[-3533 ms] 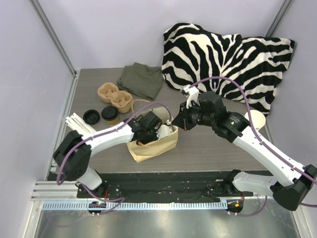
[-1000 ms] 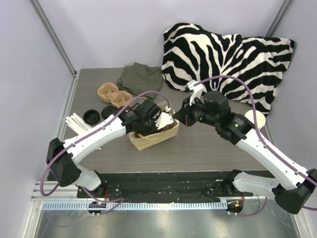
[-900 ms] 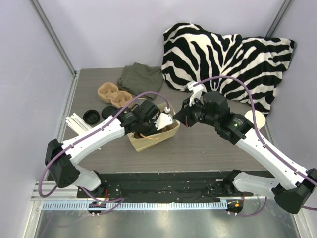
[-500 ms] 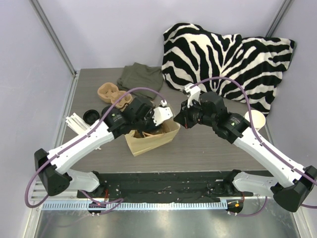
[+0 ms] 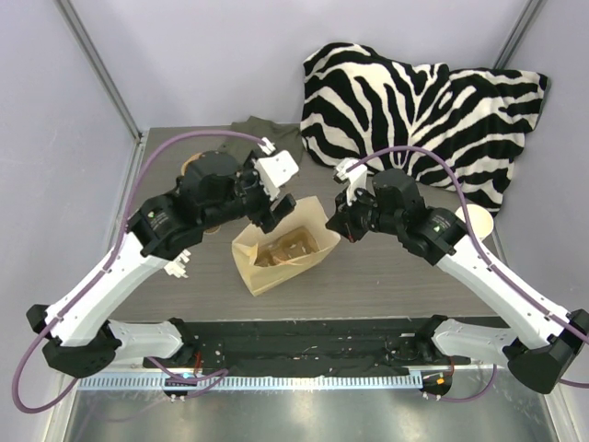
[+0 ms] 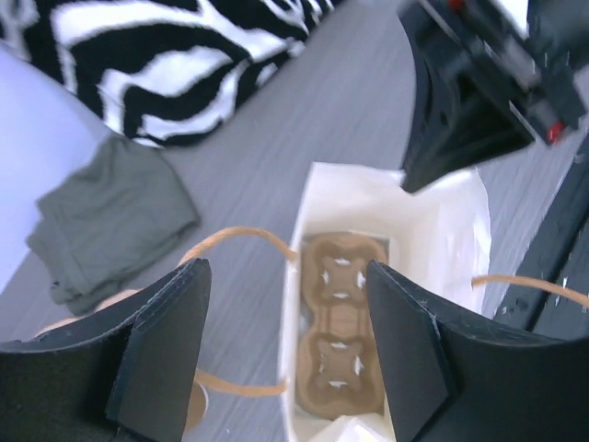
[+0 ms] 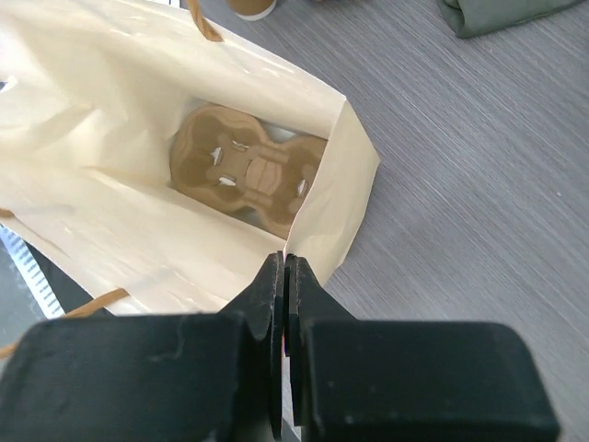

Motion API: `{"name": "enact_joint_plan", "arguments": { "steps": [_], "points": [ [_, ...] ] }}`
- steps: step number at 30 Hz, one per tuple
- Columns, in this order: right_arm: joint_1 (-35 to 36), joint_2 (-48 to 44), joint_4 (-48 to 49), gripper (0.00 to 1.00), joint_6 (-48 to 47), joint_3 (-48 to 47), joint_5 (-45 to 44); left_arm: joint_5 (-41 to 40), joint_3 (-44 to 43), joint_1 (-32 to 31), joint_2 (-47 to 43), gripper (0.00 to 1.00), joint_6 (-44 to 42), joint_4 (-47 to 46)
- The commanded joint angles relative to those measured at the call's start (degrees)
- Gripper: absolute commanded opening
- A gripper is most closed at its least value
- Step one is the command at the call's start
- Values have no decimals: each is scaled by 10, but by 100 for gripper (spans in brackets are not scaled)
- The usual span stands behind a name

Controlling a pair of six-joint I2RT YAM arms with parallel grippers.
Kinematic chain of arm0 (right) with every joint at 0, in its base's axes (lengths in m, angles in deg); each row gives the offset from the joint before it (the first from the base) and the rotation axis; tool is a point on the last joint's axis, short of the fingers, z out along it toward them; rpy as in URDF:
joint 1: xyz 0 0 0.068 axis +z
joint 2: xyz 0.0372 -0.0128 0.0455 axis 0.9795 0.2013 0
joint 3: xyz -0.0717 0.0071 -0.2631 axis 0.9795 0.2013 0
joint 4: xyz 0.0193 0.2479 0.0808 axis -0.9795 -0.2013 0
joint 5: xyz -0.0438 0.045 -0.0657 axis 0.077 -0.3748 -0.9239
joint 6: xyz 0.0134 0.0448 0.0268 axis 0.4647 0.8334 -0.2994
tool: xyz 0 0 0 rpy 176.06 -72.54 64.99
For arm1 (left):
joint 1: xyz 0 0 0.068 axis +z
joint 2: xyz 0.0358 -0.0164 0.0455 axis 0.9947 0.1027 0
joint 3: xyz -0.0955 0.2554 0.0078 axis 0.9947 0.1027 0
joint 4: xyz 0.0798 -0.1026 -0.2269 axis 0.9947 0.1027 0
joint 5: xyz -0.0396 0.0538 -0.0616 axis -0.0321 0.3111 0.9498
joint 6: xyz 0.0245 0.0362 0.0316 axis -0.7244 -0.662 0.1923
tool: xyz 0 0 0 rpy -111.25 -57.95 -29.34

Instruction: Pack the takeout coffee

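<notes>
A cream paper bag [image 5: 276, 262] stands open mid-table with a brown two-cup carrier [image 6: 340, 322] lying flat on its bottom. My left gripper [image 6: 285, 267] hangs above the bag, open, with nothing between its fingers; in the top view the left gripper [image 5: 274, 204] is over the bag's back-left rim. My right gripper [image 7: 283, 260] is shut on the bag's right rim, and the right gripper [image 5: 337, 230] holds that rim up. Part of the takeout coffee [image 7: 253, 7], a small brown cup, shows beyond the bag; the left arm hides it from above.
A zebra-print pillow [image 5: 414, 101] fills the back right. A folded green cloth [image 6: 110, 221] lies behind the bag. A pale paper cup [image 5: 477, 221] stands at the right edge. The bag's tan handles [image 6: 235, 238] stick out sideways.
My left gripper has risen out of the bag, opening as it went. The carrier stays inside. The right gripper keeps its hold on the rim.
</notes>
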Motion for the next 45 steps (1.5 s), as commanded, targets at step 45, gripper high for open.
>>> {"name": "enact_joint_plan", "arguments": {
  "steps": [45],
  "points": [
    [-3,235,-309,1,-231,-414,105,63,93,443,88,100,112,134]
  ]
}}
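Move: The lidded coffee cup stands about 14 cm ahead of the left hand, 18 cm to its left and 31 cm below; the black lids lie some 10 cm left of the cup, and the empty tray about 11 cm beyond it. The open bag, one tray in its bottom, is under the left hand, its middle about 3 cm ahead, 2 cm to the right and 23 cm below. From the right hand, already pinching the bag's rim, the bag's middle is 3 cm ahead, 13 cm left and 14 cm below. The empty left hand first lifts about 9 cm clear of the bag, then swings some 20 cm left and 8 cm forward while sinking past its starting height to end 14 cm lower, just short of and above the lidded cup, its wrist turning counter-clockwise and tipping down as the fingers open fully. The right hand keeps its pinch on the rim, rising about 9 cm and easing back, then sinks partway and comes forward again, shifting 3 cm left and turning the bag counter-clockwise with a wrist turn of some 25 degrees. ##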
